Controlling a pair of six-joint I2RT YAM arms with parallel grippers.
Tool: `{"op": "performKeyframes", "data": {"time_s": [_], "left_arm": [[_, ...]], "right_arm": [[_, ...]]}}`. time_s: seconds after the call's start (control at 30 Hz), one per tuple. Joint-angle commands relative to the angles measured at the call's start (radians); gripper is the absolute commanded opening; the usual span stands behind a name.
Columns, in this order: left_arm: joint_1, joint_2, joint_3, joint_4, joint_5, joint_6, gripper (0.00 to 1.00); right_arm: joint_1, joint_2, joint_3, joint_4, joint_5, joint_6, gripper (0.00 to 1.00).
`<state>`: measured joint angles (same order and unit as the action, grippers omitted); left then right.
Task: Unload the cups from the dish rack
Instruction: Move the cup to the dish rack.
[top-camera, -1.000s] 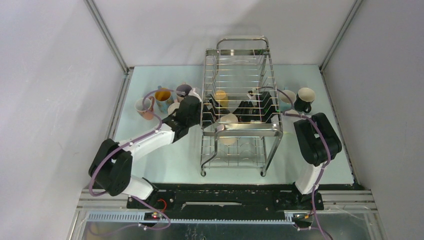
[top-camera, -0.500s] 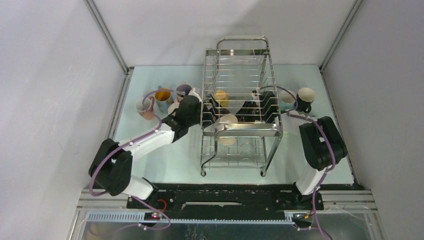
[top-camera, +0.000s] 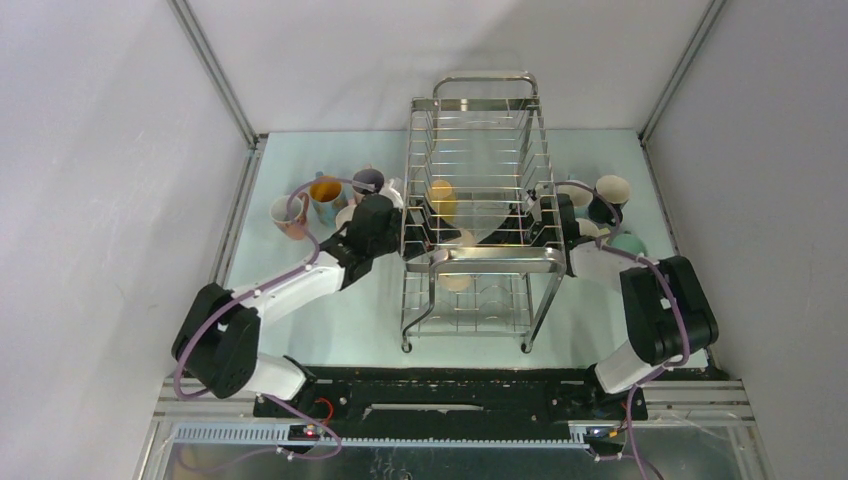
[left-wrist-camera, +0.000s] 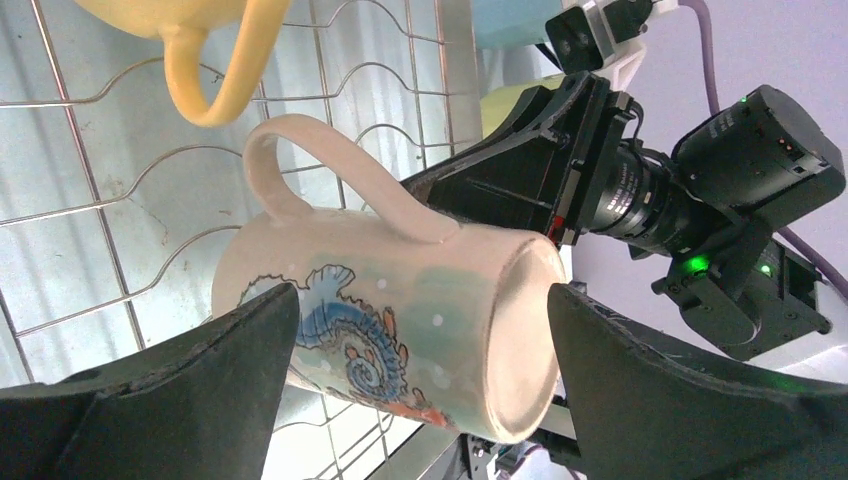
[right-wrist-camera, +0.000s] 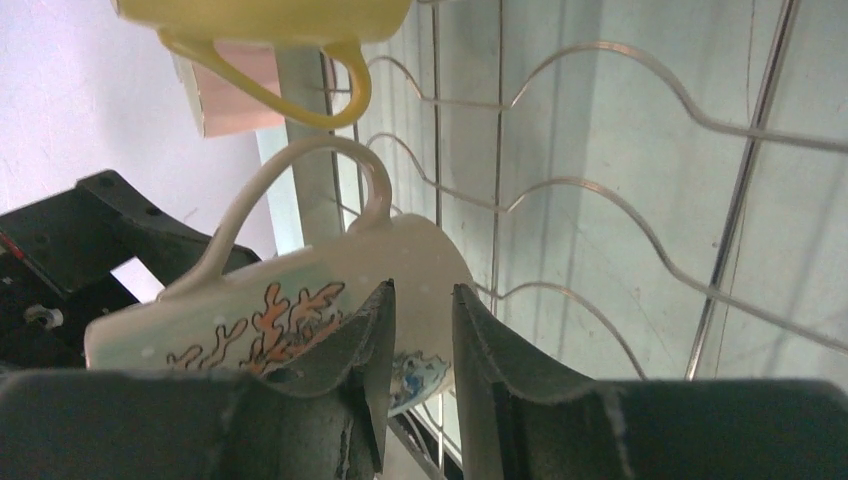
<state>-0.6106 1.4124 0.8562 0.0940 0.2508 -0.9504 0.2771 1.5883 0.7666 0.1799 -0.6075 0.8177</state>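
Note:
The chrome dish rack (top-camera: 495, 262) stands mid-table. On its lower tier a cream cup (left-wrist-camera: 400, 300) painted with a seahorse lies on its side, handle up. My left gripper (left-wrist-camera: 415, 350) is open, one finger at each end of that cup, reaching in from the rack's left side (top-camera: 408, 222). A yellow cup (left-wrist-camera: 200, 60) sits just beyond it. My right gripper (right-wrist-camera: 420, 330) reaches in from the rack's right side (top-camera: 540, 215), its jaws a narrow gap apart with nothing between them. The cream cup (right-wrist-camera: 300, 300) lies beyond its tips.
Several cups (top-camera: 325, 195) stand on the table left of the rack. Right of it stand a cream cup (top-camera: 575, 195), a black one (top-camera: 608, 195) and a pale green one (top-camera: 628, 243). The right wrist's body (left-wrist-camera: 700, 190) faces the left gripper through the rack wires (left-wrist-camera: 100, 200).
The right arm has drawn its gripper back a little toward the rack's right side, its elbow swinging nearer. The pale green cup now shows. The left arm has barely moved.

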Motion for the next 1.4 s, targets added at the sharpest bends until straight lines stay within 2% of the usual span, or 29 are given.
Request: {"op": "performKeyframes", "data": {"time_s": [0.0, 0.2, 0.37, 0.7, 1.13, 1.37], "left_arm": [[0.008, -0.079, -0.024, 0.001, 0.017, 0.050, 1.00], [0.008, -0.115, -0.037, -0.084, -0.041, 0.065, 1.00], [0.004, -0.129, -0.068, -0.085, -0.051, 0.046, 0.96], [-0.023, -0.194, -0.119, -0.056, -0.045, 0.010, 0.95], [-0.063, -0.233, -0.182, -0.037, -0.126, -0.116, 0.76], [-0.068, -0.315, -0.240, -0.066, -0.243, -0.172, 0.73]], "right_arm": [[0.002, -0.078, -0.024, 0.028, -0.019, -0.002, 0.35], [0.017, -0.109, -0.035, 0.027, -0.024, -0.002, 0.36], [0.039, -0.100, -0.035, 0.052, -0.024, 0.022, 0.36], [0.072, -0.080, -0.033, 0.093, -0.026, 0.047, 0.36], [0.108, -0.010, 0.042, 0.075, -0.026, 0.030, 0.36], [0.123, 0.043, 0.086, 0.079, -0.046, 0.014, 0.36]]}}
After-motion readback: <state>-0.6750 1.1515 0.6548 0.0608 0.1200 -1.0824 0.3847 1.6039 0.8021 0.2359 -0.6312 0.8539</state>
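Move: The seahorse cup stands in the dish rack between the hands. From the open left hand its middle is some 5 cm to the right, about level fore and aft and roughly 4 cm lower; from the right hand, about 8 cm left, 3 cm back and at much the same height. The yellow cup lies about 8 cm ahead, 1 cm right and 4 cm below the left hand, and the right gripper 13 cm right, 3 cm ahead and 4 cm below it. The seahorse cup is worked between both hands. After a brief lift and dip, the left hand draws back about 5 cm beside the cup, away from the yellow cup, ending a little to the left as its wide-open fingers close by a quarter around the cup. The right hand rises about 2 cm, then follows leftward some 4 cm, its partly open fingertips keeping against the cup's right side. ##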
